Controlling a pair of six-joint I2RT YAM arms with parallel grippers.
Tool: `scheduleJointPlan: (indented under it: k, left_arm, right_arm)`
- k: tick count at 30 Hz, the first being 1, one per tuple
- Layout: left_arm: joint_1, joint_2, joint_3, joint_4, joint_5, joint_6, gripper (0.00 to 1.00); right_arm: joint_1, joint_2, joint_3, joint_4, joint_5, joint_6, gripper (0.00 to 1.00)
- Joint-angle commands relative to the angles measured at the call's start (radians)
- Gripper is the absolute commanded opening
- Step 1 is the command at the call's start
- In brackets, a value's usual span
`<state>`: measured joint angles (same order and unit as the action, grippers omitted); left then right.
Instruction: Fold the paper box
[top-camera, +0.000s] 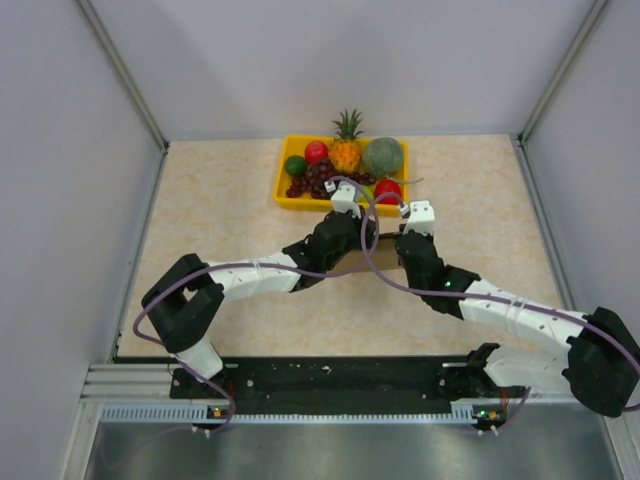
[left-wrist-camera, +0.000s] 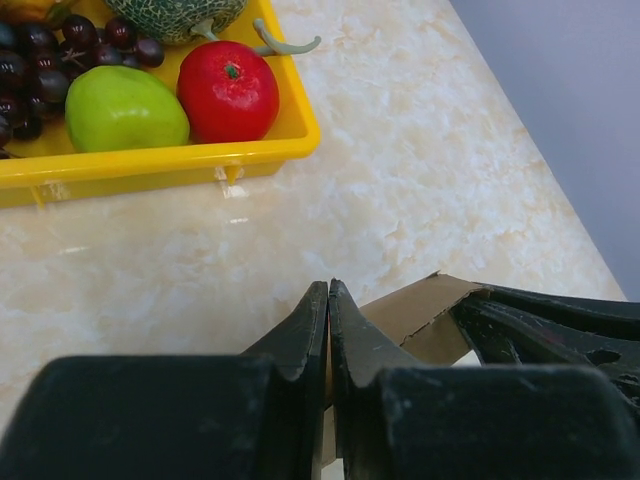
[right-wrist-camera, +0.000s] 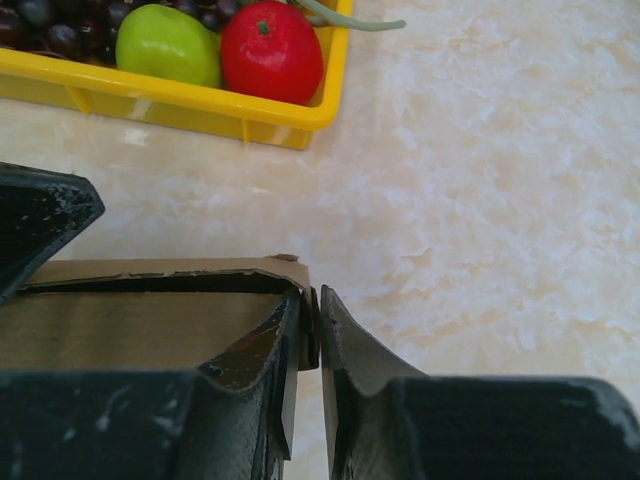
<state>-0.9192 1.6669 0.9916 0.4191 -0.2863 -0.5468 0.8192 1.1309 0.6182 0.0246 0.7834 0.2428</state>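
Note:
The paper box (top-camera: 384, 255) is a small brown cardboard carton in the middle of the table, mostly hidden in the top view by both arms. My left gripper (left-wrist-camera: 328, 290) is shut beside a wall of the box, with nothing between its fingertips. My right gripper (right-wrist-camera: 312, 300) straddles the right wall at a corner of the box (right-wrist-camera: 130, 325). Its left finger lies inside against the wall, and a thin gap separates the wall from the right finger. From above, the left gripper (top-camera: 362, 240) and right gripper (top-camera: 410, 250) are side by side, both pointing toward the fruit tray.
A yellow fruit tray (top-camera: 283, 180) with an apple (left-wrist-camera: 228, 90), a green fruit (left-wrist-camera: 122, 108), grapes, a melon and a pineapple stands just beyond the box. White walls enclose the table on the left, the right and the back.

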Motion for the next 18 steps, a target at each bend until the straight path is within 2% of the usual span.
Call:
scheduleJointPlan:
  k: [1, 2, 5, 9, 12, 18]
  left_arm:
    - [-0.007, 0.034, -0.027, -0.149, 0.029, 0.004, 0.08]
    - [-0.007, 0.036, -0.013, -0.193, 0.033, 0.007, 0.09]
    - [-0.006, 0.037, 0.027, -0.241, 0.047, 0.001, 0.09]
    - [-0.007, 0.063, 0.056, -0.275, 0.065, -0.011, 0.09]
    - [-0.006, 0.077, 0.071, -0.283, 0.075, -0.012, 0.09]
    - [-0.006, 0.091, 0.087, -0.296, 0.079, -0.013, 0.09]
  right_arm:
    - [-0.015, 0.015, 0.049, -0.04, -0.108, -0.028, 0.13]
    - [-0.018, 0.026, 0.055, -0.043, -0.122, -0.028, 0.15]
    - [-0.029, 0.027, 0.069, -0.063, -0.17, -0.016, 0.29]
    - [-0.037, -0.031, 0.15, -0.221, -0.263, 0.044, 0.5]
    - [-0.051, -0.078, 0.199, -0.31, -0.272, 0.069, 0.61]
    - [-0.124, -0.204, 0.189, -0.414, -0.394, 0.157, 0.69]
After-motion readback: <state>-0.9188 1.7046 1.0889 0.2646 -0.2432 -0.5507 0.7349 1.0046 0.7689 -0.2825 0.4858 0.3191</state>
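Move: The paper box's right front corner is already between the right gripper's fingertips; the box's middle lies about 7 cm to that hand's left, level with it fore and aft, and some 3 cm below. The red tomato in the tray is roughly 13 cm ahead and 3 cm left, the green apple 13 cm ahead and 9 cm left. From the left hand, the box's middle is about 4 cm below and 1 cm back. Open the right gripper wide to let go of the box's right corner: shift it some 2 cm left first, then lift it about 3.5 cm and draw it back 2 cm, easing right again as the wrist rolls left side up. Meanwhile keep the left fingers shut at the lid and ease them about 1 cm down and to the right. ##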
